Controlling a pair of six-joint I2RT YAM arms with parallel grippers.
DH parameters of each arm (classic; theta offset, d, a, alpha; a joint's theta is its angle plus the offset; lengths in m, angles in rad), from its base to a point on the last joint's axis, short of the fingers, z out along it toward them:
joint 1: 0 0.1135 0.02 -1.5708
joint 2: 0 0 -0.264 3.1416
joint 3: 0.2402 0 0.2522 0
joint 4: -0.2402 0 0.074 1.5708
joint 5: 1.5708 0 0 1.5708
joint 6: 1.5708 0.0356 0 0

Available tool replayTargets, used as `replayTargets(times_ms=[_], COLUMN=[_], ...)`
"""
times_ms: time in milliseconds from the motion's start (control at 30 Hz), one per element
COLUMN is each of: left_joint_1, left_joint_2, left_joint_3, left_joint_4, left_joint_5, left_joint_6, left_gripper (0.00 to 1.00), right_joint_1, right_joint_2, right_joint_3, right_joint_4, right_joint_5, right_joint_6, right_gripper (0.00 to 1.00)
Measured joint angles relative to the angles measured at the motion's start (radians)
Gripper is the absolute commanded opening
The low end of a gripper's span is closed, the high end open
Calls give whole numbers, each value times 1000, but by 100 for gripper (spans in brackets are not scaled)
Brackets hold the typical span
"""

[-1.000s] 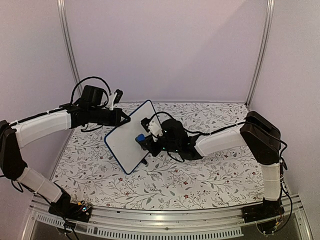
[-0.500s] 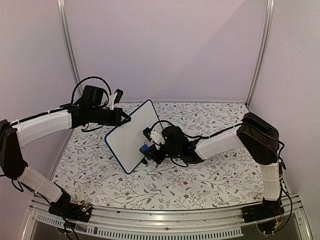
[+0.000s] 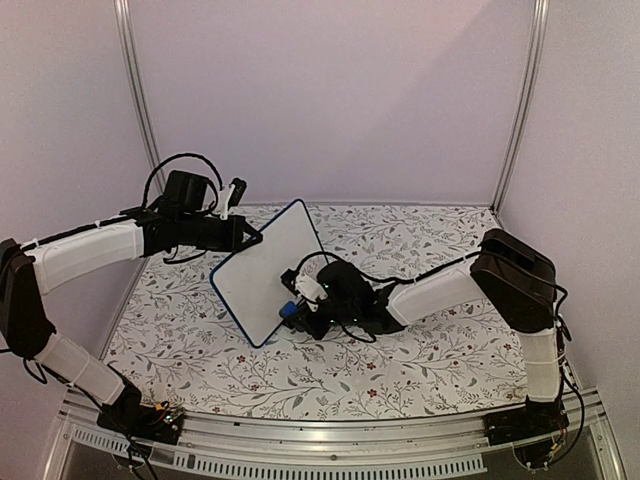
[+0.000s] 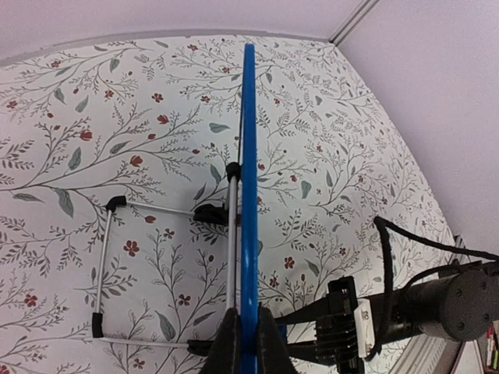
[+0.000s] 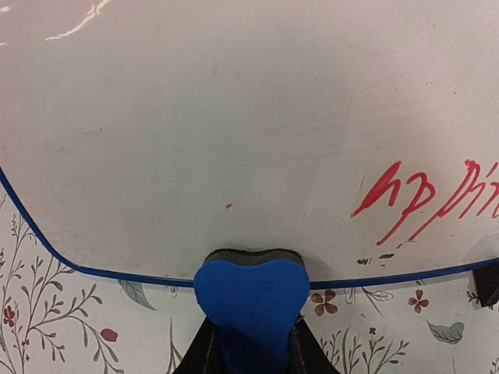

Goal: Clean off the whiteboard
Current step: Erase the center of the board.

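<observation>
The whiteboard (image 3: 262, 275) stands tilted on edge on the floral table, and my left gripper (image 3: 248, 239) is shut on its upper left rim. In the left wrist view the board's blue edge (image 4: 249, 156) runs straight up from between my left gripper's (image 4: 248, 327) jaws. My right gripper (image 3: 296, 306) is shut on a blue eraser (image 3: 288, 309), pressed against the board's face near its lower edge. In the right wrist view the eraser (image 5: 251, 292) touches the whiteboard (image 5: 234, 117) just above its blue rim, held by my right gripper (image 5: 250, 343). Red handwriting (image 5: 425, 199) remains at the right.
A thin wire stand with black tips (image 4: 105, 265) lies on the floral cloth (image 3: 400, 360) behind the board. Pale walls close in on three sides, with metal posts (image 3: 136, 100) at the back corners. The right arm (image 4: 437, 300) reaches in beside the board.
My right gripper has slid the eraser down the board's face from its middle to its lower edge. The left arm and the board have stayed put.
</observation>
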Motion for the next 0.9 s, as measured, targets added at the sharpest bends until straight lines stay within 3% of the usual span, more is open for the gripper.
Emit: replayTargets(times_ms=[900], left_joint_1=[0], left_joint_2=[6], left_joint_3=[0], left_joint_4=[17], left_joint_5=[-4], left_joint_6=[1], left_gripper=[0], right_joint_1=[25], right_joint_2=[-31], right_joint_3=[126], right_joint_4=[-68], right_joint_5=[115], right_joint_6=[-87], right_gripper=[17])
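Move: The right hand holds the blue eraser at the board's lower edge. The board's middle lies about 5 cm ahead of it, 3 cm left and 8 cm up the slanted face, with the leftover red letters some 11 cm ahead, 4 cm right and 3 cm higher. The left gripper pinches the board's upper edge about 7 cm ahead, 7 cm left and 16 cm above; from that gripper, the board's middle is about 3 cm back, 4 cm right and 8 cm down. After finishing its last sweep with a slight shift back and left, the right hand reverses and wipes the eraser up the leaning board, rising about 5.5 cm while drifting some 2 cm each left and forward, away from the lower edge towards the board's middle. The eraser's pad stays on the face as the wrist tips the fingers up by about 10 degrees and keeps its grip, while the left hand holds still, still pinching the upper edge to steady the board. ##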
